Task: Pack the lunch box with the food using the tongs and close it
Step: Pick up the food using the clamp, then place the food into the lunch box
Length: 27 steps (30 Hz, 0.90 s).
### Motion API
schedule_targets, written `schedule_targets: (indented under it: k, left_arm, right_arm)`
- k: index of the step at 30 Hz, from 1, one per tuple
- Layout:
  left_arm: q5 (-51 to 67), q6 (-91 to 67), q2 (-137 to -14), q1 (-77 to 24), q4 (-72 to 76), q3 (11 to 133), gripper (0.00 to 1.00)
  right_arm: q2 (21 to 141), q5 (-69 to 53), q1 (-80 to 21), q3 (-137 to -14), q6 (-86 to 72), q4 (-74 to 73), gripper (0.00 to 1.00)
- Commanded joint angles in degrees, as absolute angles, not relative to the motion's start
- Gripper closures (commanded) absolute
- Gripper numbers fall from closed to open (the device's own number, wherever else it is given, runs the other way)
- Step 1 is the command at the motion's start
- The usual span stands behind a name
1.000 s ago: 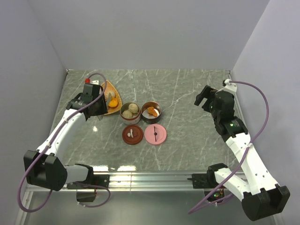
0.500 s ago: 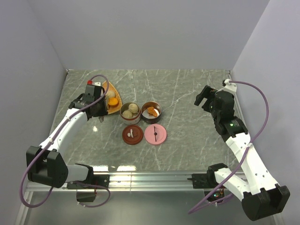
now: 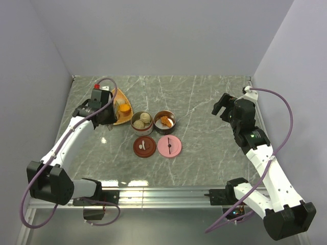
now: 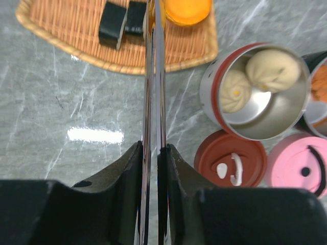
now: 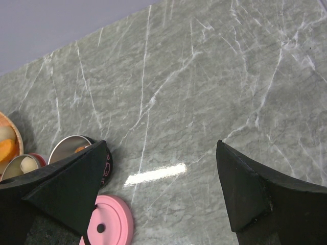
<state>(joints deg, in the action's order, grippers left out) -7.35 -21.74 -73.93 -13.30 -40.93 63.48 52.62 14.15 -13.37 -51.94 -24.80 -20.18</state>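
Observation:
My left gripper (image 4: 152, 148) is shut on the tongs (image 4: 154, 76), whose thin arms are squeezed almost together. The tongs reach up over the woven orange plate (image 4: 61, 30), and their tips pass out of the top edge, so I cannot tell whether they hold food. Two dark rolls (image 4: 113, 21) and an orange chunk (image 4: 186, 7) lie on the plate. One open tin (image 4: 260, 115) holds two beige dumplings (image 4: 271, 69), and a second tin (image 3: 164, 120) holds orange pieces. In the top view my left gripper (image 3: 104, 113) hangs at the plate (image 3: 120, 118). At the right, my right gripper (image 3: 223, 107) stands open and empty.
A dark red lid (image 4: 232, 163) and a pink lid (image 4: 301, 166) lie flat in front of the tins. In the right wrist view the pink lid (image 5: 110, 224) sits low on the left. Grey walls close in the table on three sides.
My left gripper has squeezed the tongs' arms closer together. The right arm has not moved.

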Motion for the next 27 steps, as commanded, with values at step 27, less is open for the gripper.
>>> schedule_targets:
  k: [27]
  left_arm:
    - [0.18, -24.52, -59.77, -26.18, -54.04, 69.62, 0.76]
  right_arm:
    - [52.30, 14.41, -13.89, -50.80, -26.01, -18.81, 0.07]
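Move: About 15 cm to the left hand's right, 3 cm farther out and 12 cm below it is the lunch box with the buns. From that hand, the orange food sits in the clamp's tips some 10 cm ahead, 4 cm right and 12 cm below; the basket is roughly 10 cm ahead, 1 cm right. The second lunch box stands 12 cm right of the bun box, about level with it. From the right hand, the bun box lies about 39 cm left, 3 cm ahead. Lifting the orange food out of the basket with the clamp it already holds, the left hand rises nearly 10 cm, then draws back about 7 cm and right 6 cm while turning some 15 degrees clockwise, so the clamp's tips swing towards the bun box. It begins to sink a couple of centimetres; gripper and clamp keep their hold. ##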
